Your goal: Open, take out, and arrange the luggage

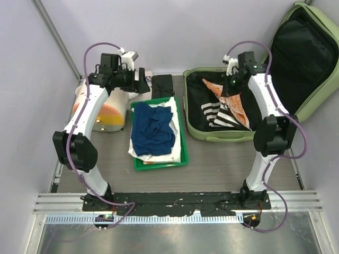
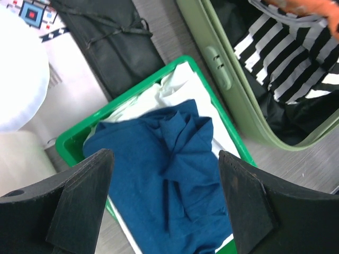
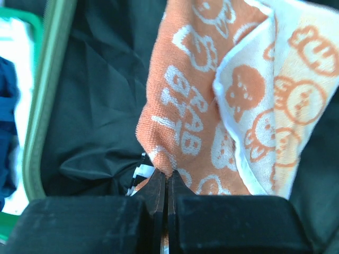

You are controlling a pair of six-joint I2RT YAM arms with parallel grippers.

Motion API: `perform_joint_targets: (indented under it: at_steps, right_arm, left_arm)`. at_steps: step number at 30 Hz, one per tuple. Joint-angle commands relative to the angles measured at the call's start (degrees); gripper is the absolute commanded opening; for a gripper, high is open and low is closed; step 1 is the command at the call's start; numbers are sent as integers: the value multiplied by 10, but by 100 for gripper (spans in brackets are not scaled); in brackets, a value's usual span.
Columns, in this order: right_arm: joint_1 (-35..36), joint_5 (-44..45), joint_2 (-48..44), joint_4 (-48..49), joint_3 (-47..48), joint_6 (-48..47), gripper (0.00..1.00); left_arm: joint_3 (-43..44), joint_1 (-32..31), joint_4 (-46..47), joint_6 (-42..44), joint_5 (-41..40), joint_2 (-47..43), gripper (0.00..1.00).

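Note:
The pale green suitcase (image 1: pixel 228 136) lies open at the right, its black-lined lid (image 1: pixel 304 53) propped up at its right side. My right gripper (image 1: pixel 231 91) is shut on an orange-and-white patterned towel (image 3: pixel 212 95) and holds it above the case. A black-and-white striped garment (image 1: pixel 221 114) lies in the case below it. My left gripper (image 1: pixel 142 84) is open and empty above the back of the bright green tray (image 1: pixel 159 165); the tray holds a blue shirt (image 2: pixel 169 174) on white cloth.
A black pouch (image 1: pixel 162 85) lies behind the tray. A cream-and-orange round container (image 1: pixel 108 114) stands at the left under my left arm. Walls close in on both sides.

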Motion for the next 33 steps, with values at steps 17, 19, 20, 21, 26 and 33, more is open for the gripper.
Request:
perform_joint_targets:
  at_steps: [17,19,20,21,26,33]
  right_arm:
    - [17,-155,-79,-25,-31,-24,1]
    - [27,-170,-55,-18,-30,-24,1]
    - [31,-178,-45,-25,-24,-24,1]
    - [35,-186,-28,-32,-19,-26,4]
    - [77,-191,-14,-52,-14,-43,55]
    - [115,-138,-29,-43,-31,-55,61]
  left_arm:
    - [60,-82,194,-238,38,99,87]
    - [58,-82,191,-232,37,101,87]
    - [55,-82,187,-230,34,102,87]
    - [52,-81,180,-225,34,101,88]
    - [19,-81,171,-214,18,85,87]
    - [4,-81,172,-209,14,81,87]
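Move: The right hand holds the orange towel above the open suitcase. The left front part of the case lies about 9 cm back, 11 cm to its left and 12 cm below; the striped cloth is 8 cm back and 13 cm below, and the blue clothes some 14 cm back and 29 cm left. From the left hand, that part of the case lies roughly 24 cm right, 9 cm back, and the black pouch 7 cm right, 4 cm ahead. Still pinching the orange towel, the right hand lifts it about 6 cm, swings left and back over the case towards its left front part while sinking to about its starting height, turns some 20 degrees counter-clockwise, then opens and lets go. The open left hand slides some 10 cm right and a little forward towards the suitcase, ending slightly lower. ##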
